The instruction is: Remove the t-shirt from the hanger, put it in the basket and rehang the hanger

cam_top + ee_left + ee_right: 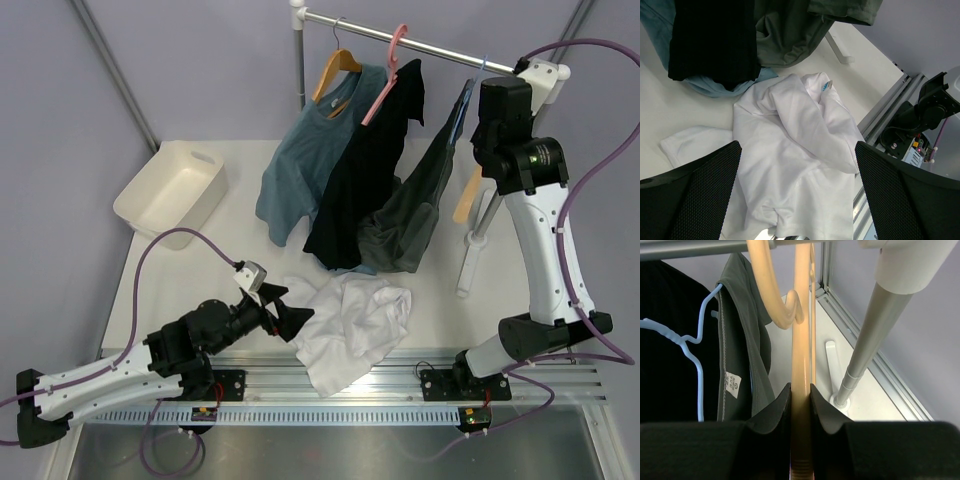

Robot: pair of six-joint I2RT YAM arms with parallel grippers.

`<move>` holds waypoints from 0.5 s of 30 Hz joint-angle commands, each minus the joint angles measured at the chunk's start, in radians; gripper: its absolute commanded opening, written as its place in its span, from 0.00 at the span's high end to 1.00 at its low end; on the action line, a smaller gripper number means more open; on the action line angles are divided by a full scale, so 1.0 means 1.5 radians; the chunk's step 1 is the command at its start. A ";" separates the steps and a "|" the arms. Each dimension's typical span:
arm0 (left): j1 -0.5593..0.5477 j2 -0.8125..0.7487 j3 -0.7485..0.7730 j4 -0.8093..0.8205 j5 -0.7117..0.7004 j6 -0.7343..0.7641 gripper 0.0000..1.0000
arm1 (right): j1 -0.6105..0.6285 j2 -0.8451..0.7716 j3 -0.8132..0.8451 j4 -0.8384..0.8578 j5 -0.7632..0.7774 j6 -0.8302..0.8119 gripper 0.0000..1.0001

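Observation:
The white t-shirt (355, 325) lies crumpled on the table at the front, off any hanger; it fills the left wrist view (795, 120). My left gripper (288, 308) is open and empty, just left of the t-shirt, with its jaws (797, 147) spread wide over the cloth. My right gripper (484, 140) is up at the right end of the rail, shut on the bare peach hanger (801, 340). The hanger's hook curls over the rail. A bit of the hanger shows below the gripper (466, 198).
The clothes rail (420, 42) carries a blue-grey t-shirt (295, 170) on a wooden hanger, a black shirt (365, 180) on a pink hanger (385, 80), and a dark grey-green shirt (415, 210) on a light blue hanger (697, 365). The rail's pole (865, 340) stands right. A white bin (170, 190) sits back left.

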 commanded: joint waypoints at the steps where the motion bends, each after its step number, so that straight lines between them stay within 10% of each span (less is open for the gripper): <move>1: -0.003 -0.007 -0.003 0.030 0.006 0.007 0.01 | -0.006 -0.003 -0.013 -0.017 -0.029 -0.002 0.79; 6: -0.003 -0.008 -0.002 0.030 0.009 0.009 0.01 | -0.006 -0.003 0.007 -0.025 -0.033 -0.013 0.35; 15: -0.002 -0.007 -0.001 0.029 0.005 0.011 0.01 | -0.006 -0.050 0.031 -0.099 -0.076 -0.002 0.01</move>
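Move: The right fingers still hold the near shoulder of the empty wooden hanger; its middle is about 7 cm ahead, 2 cm right and 3 cm up, and the rail spot for its hook roughly 8 cm ahead, 2 cm right and 9 cm up. The grey t-shirt hangs some 10 cm left, 4 cm ahead and 12 cm lower; the rail's end bracket is about 9 cm right, 5 cm ahead and 8 cm up. From the left hand the hanger lies about 31 cm ahead, 36 cm right and 25 cm up. Sinking about 1 cm below the rail, the right hand opens its fingers from their closed grip to almost fully wide and lets go of the wooden hanger's near shoulder. It then eases straight back roughly 1 cm, fingertips tipping down some 5 degrees, with the hanger now standing free between the spread pads. ##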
